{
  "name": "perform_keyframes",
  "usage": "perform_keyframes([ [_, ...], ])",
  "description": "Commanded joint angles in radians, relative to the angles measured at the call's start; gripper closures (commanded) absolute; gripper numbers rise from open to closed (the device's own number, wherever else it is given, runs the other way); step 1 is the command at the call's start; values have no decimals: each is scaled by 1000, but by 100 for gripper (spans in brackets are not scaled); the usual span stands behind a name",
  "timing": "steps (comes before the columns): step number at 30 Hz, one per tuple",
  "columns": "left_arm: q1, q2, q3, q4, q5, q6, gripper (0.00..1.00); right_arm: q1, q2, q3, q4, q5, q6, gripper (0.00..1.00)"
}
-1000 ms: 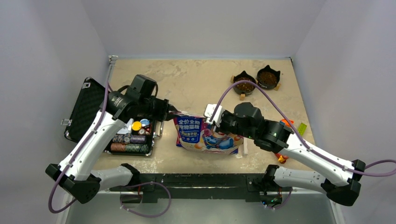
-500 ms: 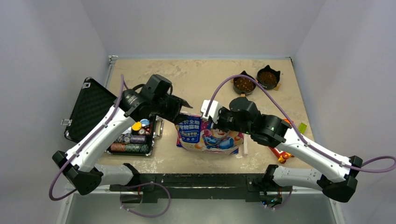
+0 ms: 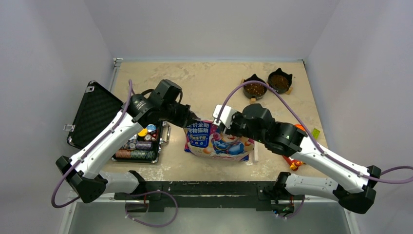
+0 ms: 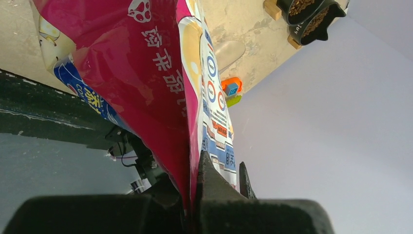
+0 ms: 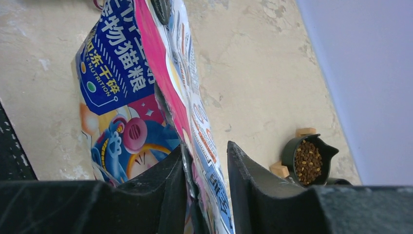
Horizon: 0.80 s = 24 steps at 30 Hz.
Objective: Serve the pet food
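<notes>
The pink-blue-white pet food bag point(image 3: 214, 141) lies on the table between the arms, its top edge raised. My left gripper point(image 3: 193, 118) is shut on the bag's top left corner; in the left wrist view the pink foil point(image 4: 160, 87) is pinched tight between the jaws point(image 4: 194, 163). My right gripper point(image 3: 225, 126) sits near the middle of the top edge with its jaws apart. The bag's edge point(image 5: 195, 122) runs between them, against one finger point(image 5: 170, 170) and clear of the other. Brown pet food kibble point(image 3: 254, 89) fills two black cat-eared bowls point(image 3: 280, 73) at the back right.
An open black case point(image 3: 90, 114) at the left holds stacked poker chips point(image 3: 138, 145). An orange toy point(image 3: 294, 164) and a small green piece point(image 3: 315, 133) lie under the right arm. A white strip point(image 3: 254, 154) lies beside the bag. Walls enclose the table.
My left gripper moved right, opened, then shut again on the bag's top left corner. My right gripper's jaws have parted from their shut grip on the bag's edge.
</notes>
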Motion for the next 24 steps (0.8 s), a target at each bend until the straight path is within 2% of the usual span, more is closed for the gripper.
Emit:
perform_keyframes([
  [1, 8, -42, 17, 65, -16, -47, 100, 2, 48, 59, 14, 23, -26, 62],
  [6, 20, -53, 27, 54, -26, -51, 100, 2, 109, 105, -3, 69, -21, 61],
  [8, 31, -63, 26, 37, -36, -53, 100, 1, 97, 89, 7, 105, -21, 64],
  [9, 36, -68, 22, 30, -40, -55, 100, 0, 80, 73, 16, 136, -26, 75],
  [10, 47, -74, 18, 22, -43, -58, 100, -2, 65, 55, 20, 175, -33, 91],
  [11, 57, -80, 15, 11, -47, -58, 100, -6, 49, 36, 19, 219, -40, 100],
  [15, 111, -102, 17, -44, -68, -37, 100, -83, -65, -84, 16, 287, -62, 100],
  [19, 142, -131, 7, -67, -71, -24, 100, -211, -178, -165, -25, 239, -75, 100],
  [24, 144, -138, 6, -87, -82, -18, 100, -238, -222, -175, -55, 251, -87, 100],
])
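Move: Just beside the right hand's open fingers lies the right part of the bag's top edge, about 2 cm to the left, 1 cm ahead and 1 cm below; that same spot is some 11 cm to the right of the left hand, level with it. From the right hand the scoop lies roughly 13 cm right, straight across, and the near bowl about 16 cm right and 26 cm ahead, all some 24 cm lower. Easing the right hand left, forward and slightly down around the bag's top edge, about 2 cm in all, then shutting its open fingers to pinch the edge and drawing it some 4 cm to the right with a small roll. The left hand keeps its pinch on the other end of the edge, shifting about 1 cm forward. ##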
